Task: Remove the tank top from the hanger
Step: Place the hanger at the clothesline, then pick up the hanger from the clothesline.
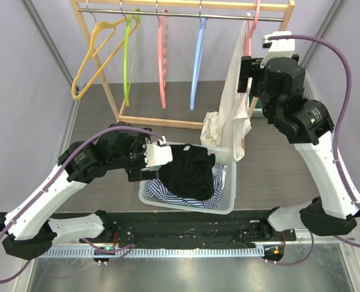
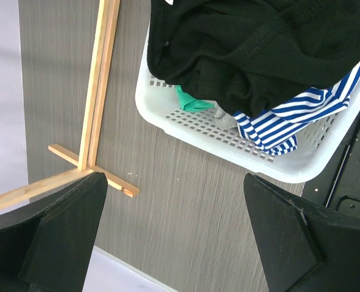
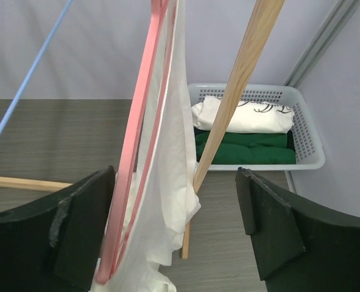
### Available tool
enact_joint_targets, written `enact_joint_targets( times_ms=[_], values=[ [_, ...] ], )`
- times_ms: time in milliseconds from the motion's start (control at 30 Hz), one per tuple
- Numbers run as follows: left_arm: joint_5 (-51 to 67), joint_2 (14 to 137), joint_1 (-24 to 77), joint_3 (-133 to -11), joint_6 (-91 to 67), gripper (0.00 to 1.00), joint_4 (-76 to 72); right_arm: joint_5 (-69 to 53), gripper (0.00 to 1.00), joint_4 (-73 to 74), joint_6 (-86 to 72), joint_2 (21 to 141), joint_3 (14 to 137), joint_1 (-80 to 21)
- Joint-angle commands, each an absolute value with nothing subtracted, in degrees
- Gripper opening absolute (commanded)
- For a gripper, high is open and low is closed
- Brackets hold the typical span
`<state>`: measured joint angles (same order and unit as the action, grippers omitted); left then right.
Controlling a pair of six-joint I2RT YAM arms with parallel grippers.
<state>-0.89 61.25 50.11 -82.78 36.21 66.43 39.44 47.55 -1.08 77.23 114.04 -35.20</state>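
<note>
A white tank top (image 1: 234, 103) hangs from a pink hanger (image 1: 251, 27) at the right end of the wooden rack's rail. In the right wrist view the pink hanger (image 3: 137, 146) and the tank top (image 3: 176, 140) run down between my right fingers. My right gripper (image 1: 247, 74) (image 3: 175, 173) is open, its jaws standing wide on either side of the cloth, and I cannot tell if they touch it. My left gripper (image 1: 136, 175) (image 2: 173, 182) is open and holds nothing, hanging well above the table beside the white basket (image 2: 186, 125).
Yellow (image 1: 94, 52), green (image 1: 128, 58), pink (image 1: 163, 58) and blue (image 1: 198, 55) bare hangers hang on the wooden rack (image 1: 109, 91). The white basket (image 1: 186, 207) holds black and striped clothes. The rack's post (image 3: 237, 97) stands just behind the tank top. Another basket (image 3: 307, 131) holds folded white and green clothes.
</note>
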Motion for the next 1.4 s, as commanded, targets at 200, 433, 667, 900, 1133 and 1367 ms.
enact_joint_targets(
  times_ms=[200,433,667,900,1133,1367],
  values=[
    [-0.7,60.7,49.4,-83.1,35.4,1.0,64.2,31.4,0.65,44.1,-7.6,77.5,110.0,-32.4],
    [-0.2,60.6,49.0,-83.4,35.0,1.0,64.4,28.5,0.24,44.5,-11.2,75.8,107.7,-32.4],
    [1.4,60.5,48.3,-83.4,34.3,1.0,64.3,28.5,0.01,41.1,-7.8,75.8,107.6,-32.4],
    [1.7,59.9,47.7,-83.1,34.1,0.99,64.1,28.7,0.01,32.3,3.7,75.4,110.9,-32.3],
    [1.5,59.5,47.3,-82.4,34.1,1.0,63.8,26.5,0.01,30.3,6.7,73.5,110.1,-32.4],
    [1.6,59.1,47.1,-82.3,34.0,1.0,63.8,25.0,0.01,28.1,6.6,66.6,99.3,-32.4]
  ],
)
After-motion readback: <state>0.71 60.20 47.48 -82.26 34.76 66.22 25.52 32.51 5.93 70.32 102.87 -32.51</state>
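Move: The near end of the pink hanger, with the white tank top on it, lies just off the right hand: about 2 cm ahead, 4 cm to the left and 4 cm below. The blue hanger hangs some 16 cm left and 12 cm ahead, about level in height; the rack's right post stands roughly 18 cm ahead and 7 cm to the right. From the left hand, that pink end is about 16 cm ahead, 34 cm to the right and 15 cm higher. The right hand dips about 5 cm, easing 3 cm left and 2 cm forward onto the near end of the pink hanger, while its open fingers close to about half and pinch the hanger between them. Keeping that grip, it raises the hanger's end by some 6 or 7 cm, turning a little counter-clockwise and tipping the fingertips up about 15 degrees, and lastly draws back a couple of centimetres. ##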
